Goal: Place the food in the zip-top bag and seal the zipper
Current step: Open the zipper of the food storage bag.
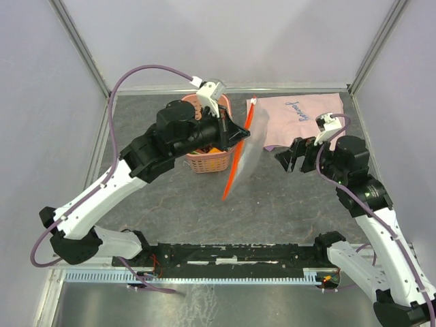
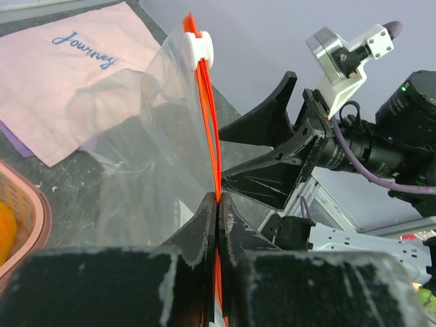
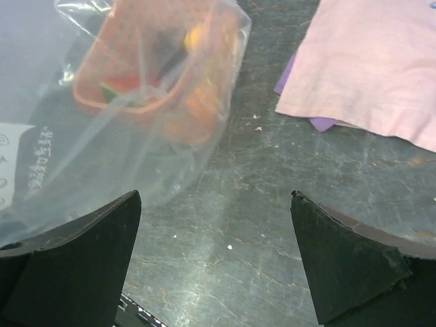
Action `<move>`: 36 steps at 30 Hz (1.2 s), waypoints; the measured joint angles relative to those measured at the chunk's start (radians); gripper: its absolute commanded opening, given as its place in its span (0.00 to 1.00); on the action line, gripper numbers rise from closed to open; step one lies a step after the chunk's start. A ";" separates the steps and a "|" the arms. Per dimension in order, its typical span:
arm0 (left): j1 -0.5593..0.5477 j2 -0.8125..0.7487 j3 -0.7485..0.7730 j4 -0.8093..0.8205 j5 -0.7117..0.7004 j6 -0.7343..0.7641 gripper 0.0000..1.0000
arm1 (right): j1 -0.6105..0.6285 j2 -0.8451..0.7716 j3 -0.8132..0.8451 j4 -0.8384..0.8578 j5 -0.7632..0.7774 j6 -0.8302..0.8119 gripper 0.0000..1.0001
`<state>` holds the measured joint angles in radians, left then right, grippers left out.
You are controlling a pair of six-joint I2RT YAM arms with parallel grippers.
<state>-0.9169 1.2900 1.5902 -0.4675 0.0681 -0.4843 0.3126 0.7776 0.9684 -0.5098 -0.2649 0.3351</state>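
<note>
My left gripper (image 1: 242, 133) is shut on the red-orange zipper (image 1: 236, 163) of the clear zip-top bag (image 1: 251, 160) and holds the bag up off the table, beside the basket. In the left wrist view the fingertips (image 2: 218, 197) pinch the zipper (image 2: 208, 116); its white slider (image 2: 197, 46) sits at the far end. The bag (image 2: 136, 150) looks empty. The food lies in the pink basket (image 1: 219, 162); an orange fruit (image 2: 3, 231) shows. My right gripper (image 1: 294, 157) is open and empty, just right of the bag (image 3: 82, 157). Through the bag I see the basket (image 3: 92, 95) with a watermelon slice (image 3: 112, 88).
A pink cloth (image 1: 306, 119) with blue lettering lies at the back right, over a purple layer (image 3: 320, 124); it also shows in the left wrist view (image 2: 75, 75). Grey walls and metal frame posts (image 1: 82, 48) enclose the dark table (image 1: 170, 204).
</note>
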 measured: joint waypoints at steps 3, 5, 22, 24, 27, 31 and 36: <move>-0.012 0.030 -0.005 0.034 -0.023 0.000 0.03 | 0.000 -0.006 0.020 -0.051 0.048 -0.007 0.99; -0.013 0.049 -0.027 0.067 -0.041 -0.001 0.03 | 0.000 -0.009 0.029 -0.086 0.072 -0.016 0.99; -0.013 0.364 -0.244 0.286 -0.204 -0.141 0.03 | 0.007 0.103 -0.055 -0.055 0.012 0.026 0.96; -0.013 0.365 -0.243 0.301 -0.225 -0.150 0.03 | 0.016 0.123 -0.073 -0.029 0.003 0.043 0.96; -0.013 0.364 -0.243 0.317 -0.254 -0.154 0.03 | 0.039 0.137 -0.083 0.008 -0.001 0.066 0.95; -0.013 0.364 -0.243 0.329 -0.274 -0.156 0.03 | 0.085 0.159 -0.083 0.060 0.012 0.087 0.94; -0.013 0.364 -0.243 0.350 -0.276 -0.163 0.03 | 0.118 0.179 -0.083 0.084 0.060 0.091 0.93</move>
<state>-0.9298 1.6535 1.3472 -0.1177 -0.2077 -0.6472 0.4305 0.9565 0.8856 -0.4263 -0.2047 0.4259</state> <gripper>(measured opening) 0.044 0.940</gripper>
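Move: The left hand already pinches the bag's zipper strip high over the table, its fingers pointing right and a little forward; the empty right gripper, wide open, is some 12 cm to its right, about 12 cm lower and almost level with it fore and aft. From the right hand the pinched zipper is thus about 12 cm left, 12 cm up and 2 cm back. From the left hand the basket lies about 28 cm ahead, 8 cm left and 36 cm down, the pink towel roughly 40 cm ahead, 26 cm right and 42 cm down. Keeping the zipper strip pinched, the left hand swoops down about 20 cm while going some 9 cm forward and 6 cm right, its wrist swinging counter-clockwise and tipping down, and brings the bag's zipper edge beside the right gripper, where it eases up a touch and slows. The right hand, fingers staying wide open, first drifts a couple of centimetres right, then comes back left towards the strip to end about 7 cm lower and 3 to 4 cm farther left, tipping a little downward; no touch on the bag can be made out. ##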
